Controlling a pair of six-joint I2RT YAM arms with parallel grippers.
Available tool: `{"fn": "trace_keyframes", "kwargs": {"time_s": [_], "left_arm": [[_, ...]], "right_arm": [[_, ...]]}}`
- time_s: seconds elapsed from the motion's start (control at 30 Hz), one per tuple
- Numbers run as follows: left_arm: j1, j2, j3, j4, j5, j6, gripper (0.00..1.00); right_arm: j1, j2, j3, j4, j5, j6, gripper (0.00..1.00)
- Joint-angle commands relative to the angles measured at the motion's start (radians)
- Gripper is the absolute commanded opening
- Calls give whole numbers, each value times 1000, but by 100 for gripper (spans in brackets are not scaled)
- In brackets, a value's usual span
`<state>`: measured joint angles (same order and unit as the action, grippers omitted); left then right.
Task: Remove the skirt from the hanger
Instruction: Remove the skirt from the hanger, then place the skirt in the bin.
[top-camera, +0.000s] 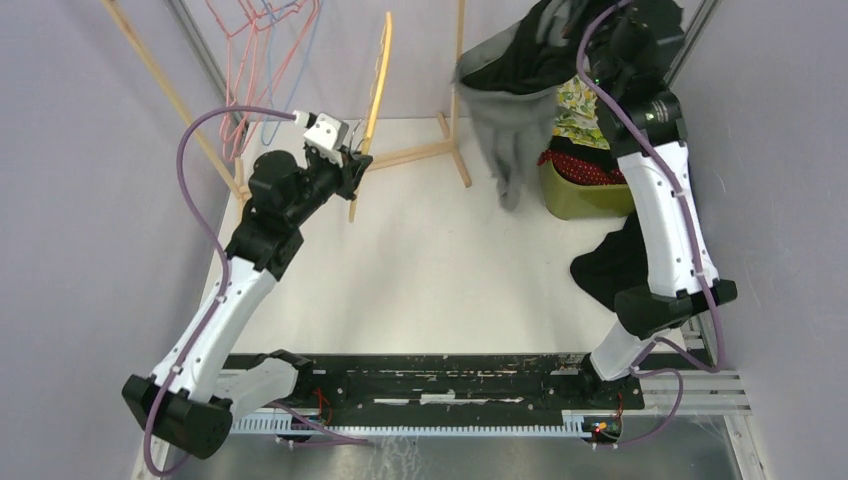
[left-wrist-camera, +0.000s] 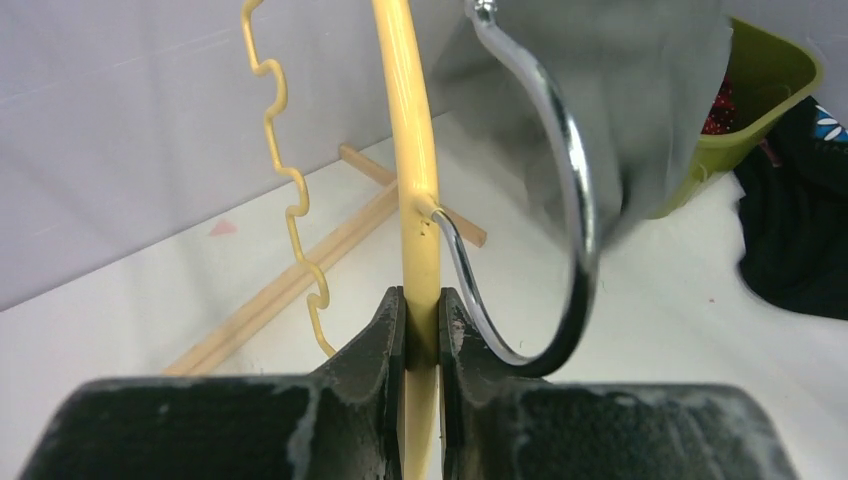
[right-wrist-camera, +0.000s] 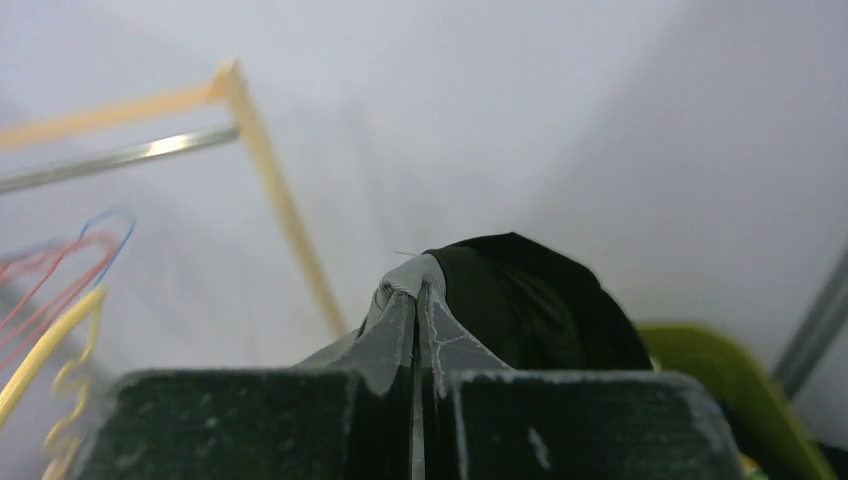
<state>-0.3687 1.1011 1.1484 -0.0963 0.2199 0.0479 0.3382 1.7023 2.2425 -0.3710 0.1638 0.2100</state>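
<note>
My left gripper (left-wrist-camera: 422, 300) is shut on the flat bar of a yellow hanger (left-wrist-camera: 415, 150). The hanger's chrome hook (left-wrist-camera: 575, 200) curls to the right of the jaws. In the top view the left gripper (top-camera: 355, 160) holds the hanger (top-camera: 378, 85) upright at the back left, apart from the skirt. The skirt (top-camera: 505, 130), grey with a black lining, hangs high at the back right. My right gripper (right-wrist-camera: 420, 290) is shut on a grey fold of the skirt (right-wrist-camera: 400, 300), with the black lining (right-wrist-camera: 530, 310) bulging beside it. The right fingers are out of frame in the top view.
A green bin (top-camera: 575, 195) with patterned clothes stands at the back right. A black garment (top-camera: 608, 265) lies in front of it by the right arm. A wooden rack (top-camera: 440, 150) stands at the back, and red and blue wire hangers (top-camera: 255, 50) hang at the back left.
</note>
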Motion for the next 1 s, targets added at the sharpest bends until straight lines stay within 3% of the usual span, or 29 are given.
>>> {"fn": "trace_keyframes", "kwargs": {"time_s": [0.0, 0.13, 0.23, 0.53, 0.8, 0.97], "left_arm": [[-3, -113, -35, 7, -23, -19, 3], [-2, -156, -45, -27, -18, -21, 3], [-2, -162, -42, -33, -3, -29, 3], [-3, -155, -21, -60, 5, -40, 3], [-2, -136, 3, -84, -8, -44, 3], [-2, -122, 25, -92, -16, -45, 3]], "right_arm": [[-14, -91, 85, 318, 319, -250, 1], [-50, -124, 36, 559, 494, -464, 1], [-111, -81, 83, 552, 511, -512, 1], [-256, 39, 72, 288, 392, -210, 1], [-283, 117, 55, 221, 327, -143, 1], [-303, 166, 175, 209, 317, -107, 1]]}}
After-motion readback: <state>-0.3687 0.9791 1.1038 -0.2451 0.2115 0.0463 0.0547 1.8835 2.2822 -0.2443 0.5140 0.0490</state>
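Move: I still hold the grey skirt in my right hand. The middle of the green basket lies about 22 cm to this hand's right, some 14 cm ahead and roughly 42 cm below. The flowered cloth heaped in it is about 11 cm right, 15 cm ahead and 33 cm below; the black garment on the table is some 38 cm right, level with the hand, 53 cm below. From my left hand the basket is about 70 cm right, 25 cm ahead, 25 cm below. With my right fingers still pinching the skirt, I swing it about 20 cm right over the basket, first lifting some 14 cm and drawing back with the fingertips tipping up, then reaching forward and sinking as they level again; the hand turns about 40 degrees clockwise overall. My left hand keeps hold of the bare yellow hanger, easing back some 4 cm. ##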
